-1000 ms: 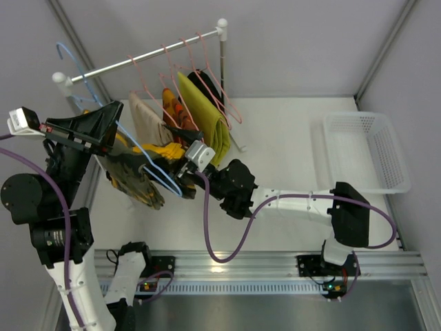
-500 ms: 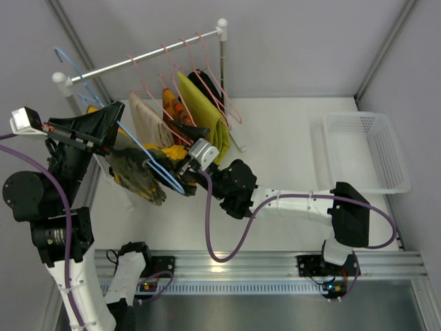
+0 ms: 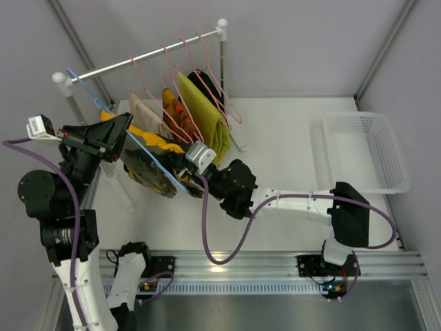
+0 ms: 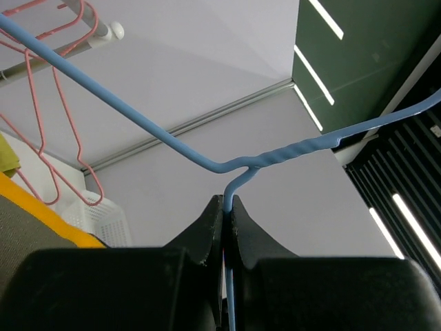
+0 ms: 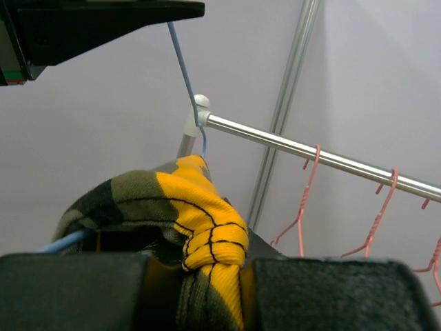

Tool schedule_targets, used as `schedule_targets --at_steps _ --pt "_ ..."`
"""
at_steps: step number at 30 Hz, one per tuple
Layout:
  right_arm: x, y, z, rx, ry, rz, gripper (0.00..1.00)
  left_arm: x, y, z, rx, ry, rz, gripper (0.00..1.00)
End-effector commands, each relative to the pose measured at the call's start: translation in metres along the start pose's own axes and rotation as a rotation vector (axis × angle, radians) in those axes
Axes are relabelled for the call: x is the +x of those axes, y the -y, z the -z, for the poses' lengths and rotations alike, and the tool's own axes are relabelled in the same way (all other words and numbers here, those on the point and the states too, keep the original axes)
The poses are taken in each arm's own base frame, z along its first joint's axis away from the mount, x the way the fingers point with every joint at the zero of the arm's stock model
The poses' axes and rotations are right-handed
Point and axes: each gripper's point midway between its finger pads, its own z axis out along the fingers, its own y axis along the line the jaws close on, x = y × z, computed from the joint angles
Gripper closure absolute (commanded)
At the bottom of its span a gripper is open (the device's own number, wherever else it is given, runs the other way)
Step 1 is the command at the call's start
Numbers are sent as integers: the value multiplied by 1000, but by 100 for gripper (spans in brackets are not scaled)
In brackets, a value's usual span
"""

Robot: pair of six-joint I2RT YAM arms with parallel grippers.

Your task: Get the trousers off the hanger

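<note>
The light-blue wire hanger (image 3: 86,89) is tilted, running from beside the rail's left end down toward the middle of the table. My left gripper (image 3: 122,132) is shut on its wire; in the left wrist view the jaws (image 4: 227,201) pinch the hanger (image 4: 138,124) just below its twisted neck. The camouflage trousers (image 3: 148,172) hang bunched over the hanger's lower part. My right gripper (image 3: 182,174) is shut on them. In the right wrist view a yellow and olive fold of the trousers (image 5: 200,207) is squeezed in the right gripper (image 5: 213,272), and the hanger's wire (image 5: 180,62) rises behind.
A metal rail (image 3: 138,61) on white posts carries pink hangers (image 3: 207,62) with a beige garment (image 3: 141,110), an orange-red one (image 3: 176,110) and a yellow-green one (image 3: 203,114), close behind the trousers. A white mesh basket (image 3: 362,152) sits at the right.
My right gripper has closed on the trousers. The left gripper has shifted right and tilted, swinging the hanger's top down toward the rail's left end; the trousers have slid toward the right arm.
</note>
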Motion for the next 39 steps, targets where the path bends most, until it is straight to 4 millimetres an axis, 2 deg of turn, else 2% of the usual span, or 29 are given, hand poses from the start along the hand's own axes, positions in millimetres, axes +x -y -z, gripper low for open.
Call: schedule_targets --at_steps 1,4,10,14,18,19,21,22,32,33,39 --pt "-75 33 -6 68 191 -40 100 8 20 12 104 -10 -137 100" --pt "-87 40 -2 83 199 -50 100 17 8 14 101 -54 -167 100" --pt "-101 54 13 104 185 -72 100 26 -41 16 18 -105 -211 100" --pt "-124 65 17 119 205 -100 100 32 -68 19 -9 -130 -258 100" --pt "-149 76 12 131 239 -132 100 35 -94 22 -48 -142 -264 100" --pt "-163 81 10 137 261 -150 100 36 -105 22 -67 -148 -266 100" --pt "-171 83 7 136 263 -170 100 38 -113 25 -82 -153 -271 100" --pt "-187 89 5 143 287 -178 100 39 -121 26 -98 -156 -272 100" --pt "-258 121 -6 192 387 -198 100 49 -147 49 -188 -172 -323 100" --pt "-270 126 -6 198 409 -195 100 51 -148 53 -190 -171 -332 100" --pt "-310 143 -1 224 481 -126 100 53 -167 67 -255 -163 -363 100"
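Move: The camouflage trousers, still over the blue hanger, have their folded edge already pinched in the right fingers; their middle lies about 5 cm left of the right hand and 4 cm lower, and 1 cm back. From the left hand, holding the hanger at its neck, it is some 8 cm right, straight below by 14. From the right hand, the green trousers hang about 15 cm ahead, 4 right; the orange ones 15 ahead, 3 left; both roughly 12 lower. The trousers are pulled off by both hands working apart: the right keeps its pinch on the edge, draws some 4 cm to its right, then climbs fast, rising 18 cm in all and ending 10 cm to the right, fingers tipping steeper. Meanwhile the left, still gripping the hanger's neck, sinks about 17 cm and rolls over 20 degrees, left side up. ##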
